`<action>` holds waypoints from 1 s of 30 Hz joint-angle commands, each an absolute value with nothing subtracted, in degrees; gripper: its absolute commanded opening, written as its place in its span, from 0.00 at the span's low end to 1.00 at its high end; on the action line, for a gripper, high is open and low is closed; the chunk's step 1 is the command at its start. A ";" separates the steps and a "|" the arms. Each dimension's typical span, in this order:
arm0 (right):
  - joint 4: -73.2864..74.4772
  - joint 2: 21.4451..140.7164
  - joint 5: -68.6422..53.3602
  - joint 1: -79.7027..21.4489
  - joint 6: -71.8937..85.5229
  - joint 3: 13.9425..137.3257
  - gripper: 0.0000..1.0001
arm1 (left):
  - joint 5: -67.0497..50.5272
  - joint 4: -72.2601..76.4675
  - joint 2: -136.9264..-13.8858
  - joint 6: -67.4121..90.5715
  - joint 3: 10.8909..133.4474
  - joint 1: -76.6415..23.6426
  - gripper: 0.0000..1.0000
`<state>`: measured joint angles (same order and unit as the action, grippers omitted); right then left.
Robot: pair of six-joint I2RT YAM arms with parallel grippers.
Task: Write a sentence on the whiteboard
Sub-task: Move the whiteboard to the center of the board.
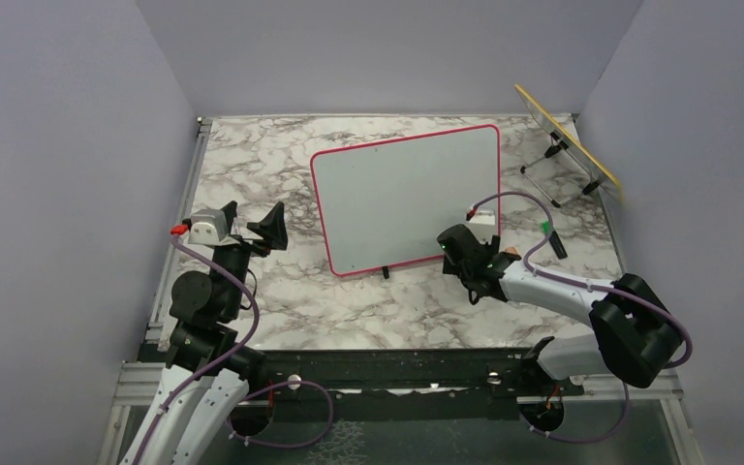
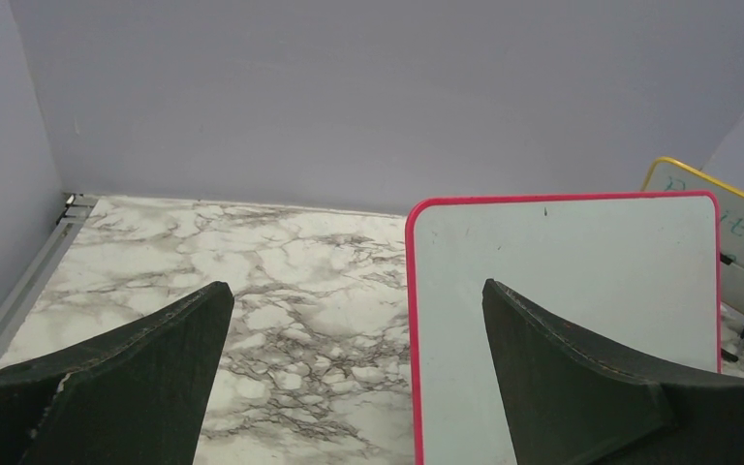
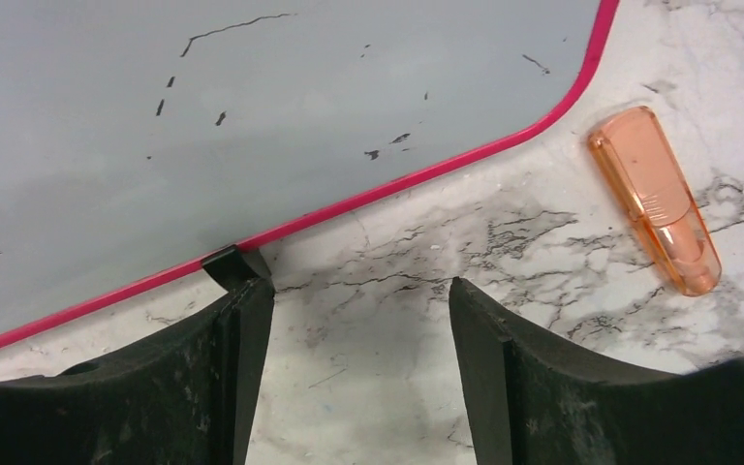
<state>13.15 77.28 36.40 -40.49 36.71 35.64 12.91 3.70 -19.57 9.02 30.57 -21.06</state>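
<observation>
The whiteboard (image 1: 409, 199) stands tilted at the table's middle, pink-framed, on small black feet (image 3: 235, 263). No sentence is in view; the board's face (image 3: 281, 126) carries only a few black specks and one thin stroke. My right gripper (image 1: 477, 279) hovers low in front of the board's near right corner, open (image 3: 358, 286), with bare marble between its fingers. An orange translucent cap (image 3: 657, 199) lies on the table just right of that corner. My left gripper (image 1: 250, 221) is raised left of the board, wide open (image 2: 356, 291) and holding nothing; the board's left edge (image 2: 413, 329) shows between its fingers.
A yellow-edged panel (image 1: 567, 140) leans on a wire stand at the back right, with writing on its face (image 2: 736, 218). A black marker with a green end (image 1: 551, 238) lies right of the board. Grey walls close three sides.
</observation>
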 commanded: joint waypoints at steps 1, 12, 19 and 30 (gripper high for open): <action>14.84 75.35 40.88 -40.17 37.74 36.20 0.72 | 13.97 4.79 -20.56 9.51 30.47 -20.67 0.99; 13.07 57.33 39.84 -40.17 27.24 35.22 0.99 | 17.31 0.11 -36.77 11.22 36.76 -17.34 0.99; 9.88 48.36 40.35 -40.16 19.30 36.43 1.00 | 12.84 -6.56 -50.88 16.78 43.99 -10.46 0.99; 6.01 43.39 35.87 -40.16 16.26 37.37 1.00 | 13.70 -16.58 -65.83 21.72 50.24 1.54 0.99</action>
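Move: The pen lies on the table about 10 cm ahead of the left hand, 10 cm to its left and some 31 cm below; the whiteboard's middle is about 13 cm ahead and 25 cm to the right of that hand. From the right hand, low at the whiteboard's front edge, the board's middle is about 10 cm ahead and 13 cm left. The board's right foot is 5 cm left, level, and the orange tool 9 cm right and 1 cm ahead. Up and off the whiteboard's front edge goes the right hand, nearly straight, by about 17 cm, its fingers opening fully as it leaves the foot and its wrist tipping up. Meanwhile the left hand swoops down and forward, then also to its left, towards the pen, tilting down some 40 degrees and turning counter-clockwise, fingers staying wide open and still well above the table. ##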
